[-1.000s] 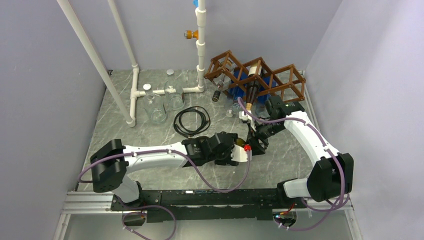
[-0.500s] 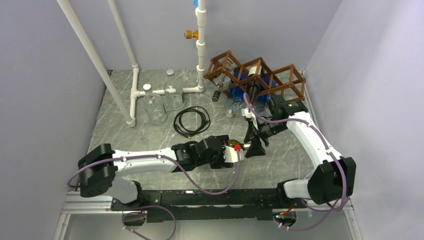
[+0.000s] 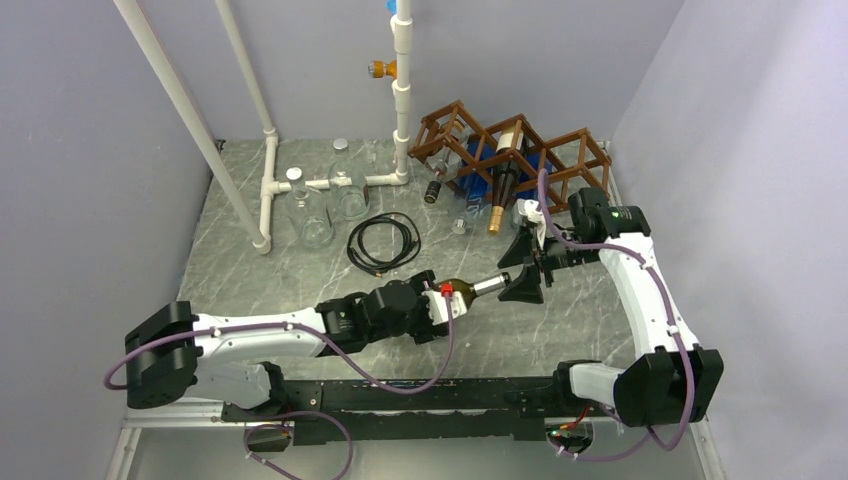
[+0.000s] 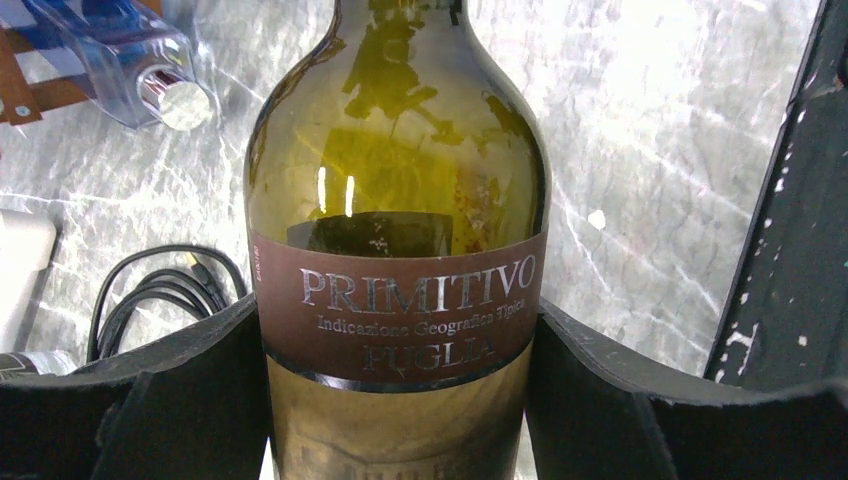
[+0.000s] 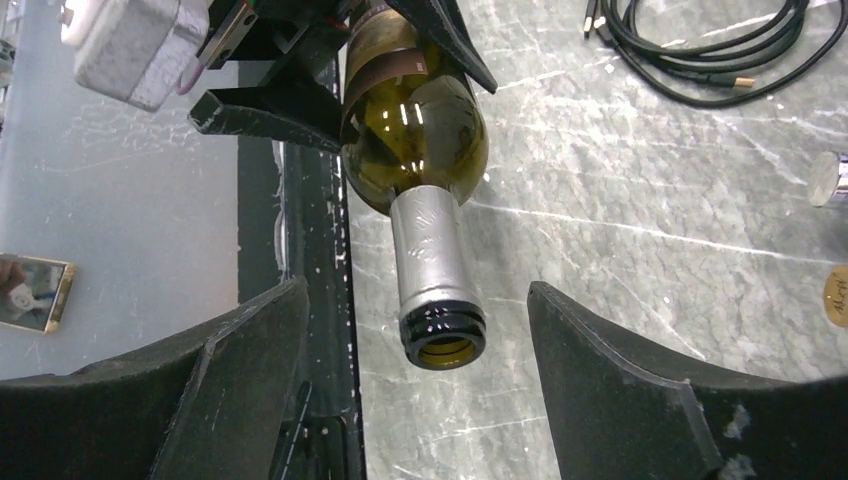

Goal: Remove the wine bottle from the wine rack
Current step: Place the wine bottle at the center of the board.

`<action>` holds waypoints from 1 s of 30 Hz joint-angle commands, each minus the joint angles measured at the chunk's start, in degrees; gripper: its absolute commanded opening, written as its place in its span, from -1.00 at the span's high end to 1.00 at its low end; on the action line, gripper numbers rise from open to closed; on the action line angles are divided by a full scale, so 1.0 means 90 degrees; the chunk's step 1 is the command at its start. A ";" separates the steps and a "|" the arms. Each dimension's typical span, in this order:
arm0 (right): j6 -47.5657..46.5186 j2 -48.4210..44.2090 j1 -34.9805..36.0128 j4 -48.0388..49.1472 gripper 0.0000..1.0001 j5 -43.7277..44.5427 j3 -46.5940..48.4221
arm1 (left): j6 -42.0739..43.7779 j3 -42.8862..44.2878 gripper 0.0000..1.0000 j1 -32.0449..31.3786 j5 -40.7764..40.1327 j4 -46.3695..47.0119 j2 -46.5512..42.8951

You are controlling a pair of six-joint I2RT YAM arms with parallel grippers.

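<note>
The wine bottle [image 4: 395, 250], olive-green glass with a brown PRIMITIVO label, lies level above the table, clear of the wine rack [image 3: 520, 150]. My left gripper [image 4: 400, 400] is shut on its body, one black finger on each side of the label. In the top view the left gripper [image 3: 437, 303] is at mid-table and the bottle's neck [image 3: 485, 286] points right. My right gripper [image 3: 520, 270] stands open at the neck's end. In the right wrist view the silver neck and mouth [image 5: 440, 335] sit untouched between the wide jaws. Another bottle [image 3: 503, 180] lies in the rack.
A coiled black cable [image 3: 383, 242] lies left of centre. Glass jars [image 3: 315, 215] stand by the white pipes [image 3: 275, 185] at the back left. A blue container [image 3: 480, 172] and a small dark bottle [image 3: 433, 190] sit at the rack's front. The arms' base rail [image 3: 400, 395] runs along the near edge.
My right gripper opened wider and rose. My left arm drew back to the left with the bottle in its grip.
</note>
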 commanded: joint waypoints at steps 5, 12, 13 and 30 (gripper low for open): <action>-0.0324 -0.0318 -0.0199 -0.0041 -0.68 -0.0713 0.0201 | -0.0683 -0.0286 1.00 0.0014 0.0201 0.1743 -0.0689; -0.0995 -0.0317 -0.0255 -0.0616 -0.70 -0.0909 0.0322 | -0.1226 -0.0694 1.00 0.0101 0.0458 0.2596 -0.0859; -0.1081 -0.0329 -0.0255 -0.0675 -0.70 -0.0922 0.0327 | -0.1266 -0.0713 1.00 0.0118 0.0459 0.2643 -0.0878; -0.1880 -0.0705 -0.0236 -0.0640 -0.73 -0.1505 -0.0139 | -0.2047 -0.1007 1.00 0.0229 0.1292 0.4309 -0.0776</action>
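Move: Under the left hand, which already holds the wine bottle tipped over with its mouth to the right, the clear board-centre spot lies roughly 13 cm down, 3 cm ahead and 4 cm to the right. The cable coil is about 21 cm ahead and 11 cm left of that hand, and the rack's gold cap some 25 cm ahead and 14 cm right. From the open right hand the spot is about 12 cm left, level fore and aft, and 20 cm below. Tipping the wine bottle towards upright, the left hand keeps its grip around the label and rises about 5 cm over the board, easing slightly back, while it rolls some 25 to 30 degrees so that the neck swings up and the base down. The right hand, fingers still wide open, rises about 3 cm and draws back a little beside the mouth. ##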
